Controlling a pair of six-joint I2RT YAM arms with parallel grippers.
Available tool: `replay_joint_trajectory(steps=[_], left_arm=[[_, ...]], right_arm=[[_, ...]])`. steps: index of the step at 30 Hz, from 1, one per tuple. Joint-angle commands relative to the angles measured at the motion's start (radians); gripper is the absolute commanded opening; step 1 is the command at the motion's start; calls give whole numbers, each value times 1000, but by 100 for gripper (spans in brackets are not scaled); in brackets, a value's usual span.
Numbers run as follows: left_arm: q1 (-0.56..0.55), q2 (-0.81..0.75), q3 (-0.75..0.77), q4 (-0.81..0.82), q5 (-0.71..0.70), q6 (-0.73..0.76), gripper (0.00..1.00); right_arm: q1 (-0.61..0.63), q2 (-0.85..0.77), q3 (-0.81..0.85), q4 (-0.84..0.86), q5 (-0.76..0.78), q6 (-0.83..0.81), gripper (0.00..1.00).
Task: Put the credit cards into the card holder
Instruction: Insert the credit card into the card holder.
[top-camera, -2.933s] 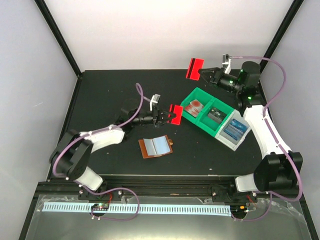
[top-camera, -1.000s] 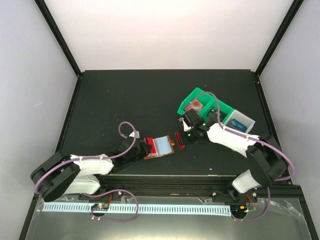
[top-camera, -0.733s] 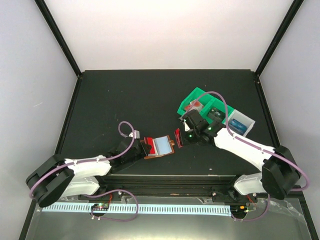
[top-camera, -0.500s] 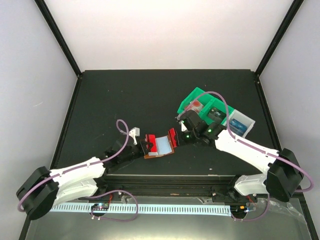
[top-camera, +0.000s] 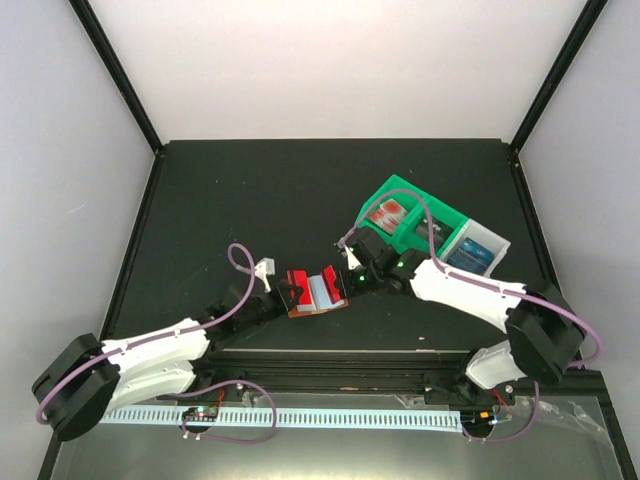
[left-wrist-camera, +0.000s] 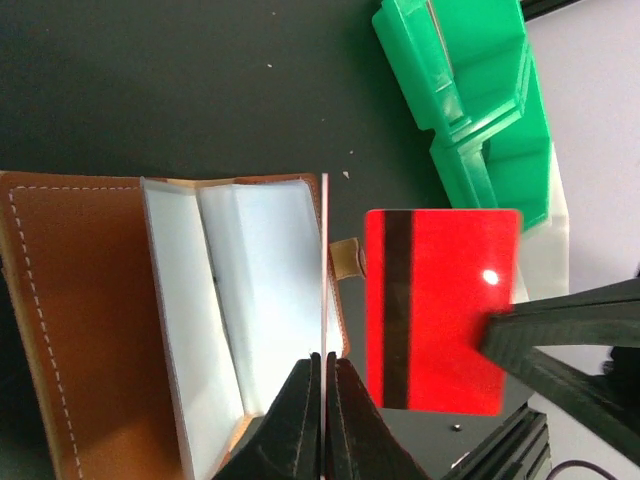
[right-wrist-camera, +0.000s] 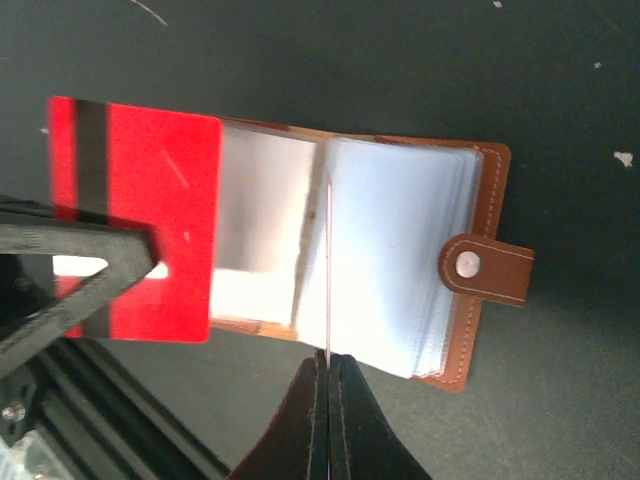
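Note:
The card holder (top-camera: 321, 306) lies open on the black table, brown leather (left-wrist-camera: 70, 320) outside, clear sleeves (right-wrist-camera: 400, 260) inside, snap tab (right-wrist-camera: 487, 270) at its right. My left gripper (top-camera: 291, 290) is shut on a red credit card (top-camera: 297, 280) standing over the holder's left half. That card shows edge-on at my left gripper (left-wrist-camera: 324, 358) and as a red face (right-wrist-camera: 140, 230) in the right wrist view. My right gripper (top-camera: 346, 282) is shut on a second red card (top-camera: 333, 281) over the holder's right half, edge-on at its own tips (right-wrist-camera: 327, 353), face-on (left-wrist-camera: 440, 310) in the left wrist view.
A green two-compartment bin (top-camera: 401, 184) stands back right of the holder with red cards (top-camera: 388, 213) in it. A pale grey bin (top-camera: 490, 240) adjoins it and holds blue cards (top-camera: 467, 256). The green bin (left-wrist-camera: 470, 90) also shows beyond the held card.
My right gripper has carried its red card left, from beside the holder's tab to over its right half. My left arm has stayed nearly still with its card.

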Motion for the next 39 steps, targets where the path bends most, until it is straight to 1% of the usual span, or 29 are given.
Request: replay_joint_trajectory(steps=[1,5,11,17,22,30,35,39], left_arm=[[-8,47,-21,149,1,-26,2],[-11,77,-32,181,-26,-29,2],[-12,129,-26,211,-45,-37,1],[-11,187,-11,210,-51,-41,2],[-11,248,-6,234,-61,-52,2],[-11,390,-3,405,-13,-77,2],[-11,462,-8,502,7,-118,2],[-11,505,-24,596,23,-139,2]], right_arm=[[4,41,-34,88,36,11,1],[1,95,-31,98,81,1,1],[1,169,25,21,172,-5,1],[1,206,45,-16,164,-20,1],[1,205,19,-21,171,-4,1],[1,192,-11,-23,194,14,1],[1,171,1,-47,228,16,1],[1,167,18,-61,222,7,1]])
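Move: Each hand already pinches a red card over the open card holder. The middle of the holder's right page lies about 3 cm ahead of the right hand, 3 cm to its left and 9 below; the clasp sticks out 4 cm right of that page, and the green tray is some 10 cm ahead and 19 to the right. From the left hand, the left page is roughly 2 cm ahead, 1 to the right and 7 below, and the right hand's card about 8 cm right, level. The right hand's card comes down onto the clear sleeves of the right page, and the card leans over in the shut fingers; that hand sinks nearly 6 cm, mostly early, easing forward and then a little right as its fingers tip some 10 degrees steeper. The left hand keeps its card pinched and lowers it more slowly, about as far, to the left page beside the spine, edging forward and right at the end. ##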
